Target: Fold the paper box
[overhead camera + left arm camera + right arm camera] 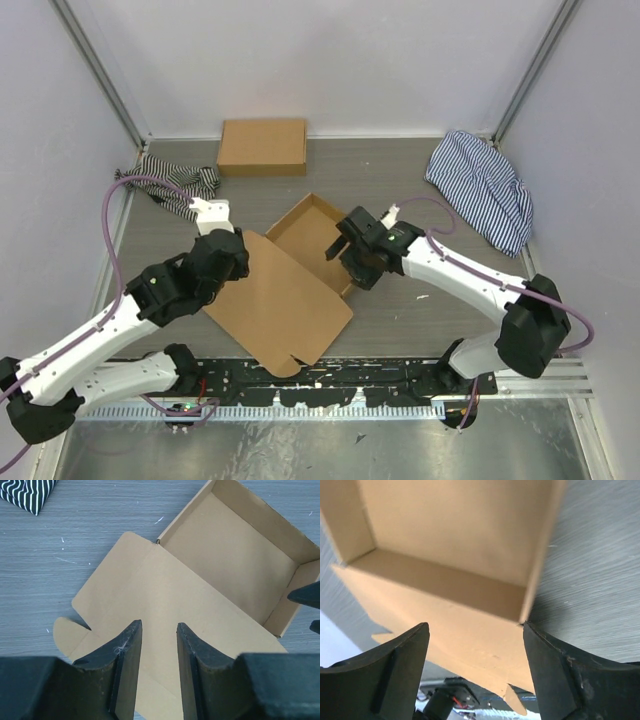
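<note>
The paper box [285, 290] lies in the middle of the table as a brown cardboard mailer. Its shallow tray [312, 232] stands with its walls up, and its lid panel lies flat toward the arms. My left gripper [238, 262] hovers over the left edge of the lid panel. In the left wrist view this gripper [159, 630] is open and empty above the lid panel [165, 605]. My right gripper [338, 248] is over the tray's right side. In the right wrist view it [476, 630] is wide open and empty, near a tray corner [522, 617].
A second closed brown box [262, 147] sits at the back wall. A striped cloth [480, 190] lies at the back right and another [180, 185] at the back left. White walls and metal posts enclose the table.
</note>
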Available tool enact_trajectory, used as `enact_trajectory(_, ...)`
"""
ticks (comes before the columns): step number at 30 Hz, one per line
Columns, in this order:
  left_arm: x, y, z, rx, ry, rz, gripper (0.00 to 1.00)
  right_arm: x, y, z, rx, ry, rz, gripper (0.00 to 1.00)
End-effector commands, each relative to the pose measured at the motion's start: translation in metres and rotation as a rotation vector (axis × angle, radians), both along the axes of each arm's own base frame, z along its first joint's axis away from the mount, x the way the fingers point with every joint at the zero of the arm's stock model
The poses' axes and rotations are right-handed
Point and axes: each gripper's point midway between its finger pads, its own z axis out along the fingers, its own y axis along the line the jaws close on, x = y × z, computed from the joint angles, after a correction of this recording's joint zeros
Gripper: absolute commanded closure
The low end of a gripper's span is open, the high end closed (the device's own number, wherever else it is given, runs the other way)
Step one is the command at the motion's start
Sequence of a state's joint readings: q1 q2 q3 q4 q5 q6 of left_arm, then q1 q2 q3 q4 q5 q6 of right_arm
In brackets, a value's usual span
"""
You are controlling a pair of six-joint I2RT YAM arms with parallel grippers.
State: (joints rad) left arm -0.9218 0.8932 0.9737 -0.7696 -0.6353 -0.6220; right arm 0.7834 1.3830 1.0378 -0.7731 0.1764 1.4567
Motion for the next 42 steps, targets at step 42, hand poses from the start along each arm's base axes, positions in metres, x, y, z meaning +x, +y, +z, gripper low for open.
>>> enact_trajectory(42, -0.03, 0.01, -0.044, -0.075, 0.06, -0.06, 0.62, 0.211, 0.012, -0.06, -0.403, -0.26, 1.035, 0.48)
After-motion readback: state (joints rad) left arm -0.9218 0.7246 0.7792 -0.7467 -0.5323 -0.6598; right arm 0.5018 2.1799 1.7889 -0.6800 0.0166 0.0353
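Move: The half-folded tray's far-right wall, near its far corner, lies about 22 cm ahead of the right hand, neither left nor right of it, and some 10 cm lower. The tray's middle is roughly 10 cm ahead and 1 cm left; the unfolded lid panel's middle is about 9 cm back and 12 cm left, also below. From the left hand that wall spot is around 22 cm ahead, 19 cm right and 21 cm down. Right hand sweeps some 22 cm forward, twists counter-clockwise and lowers narrowing fingers astride the far-right wall; left sinks. ##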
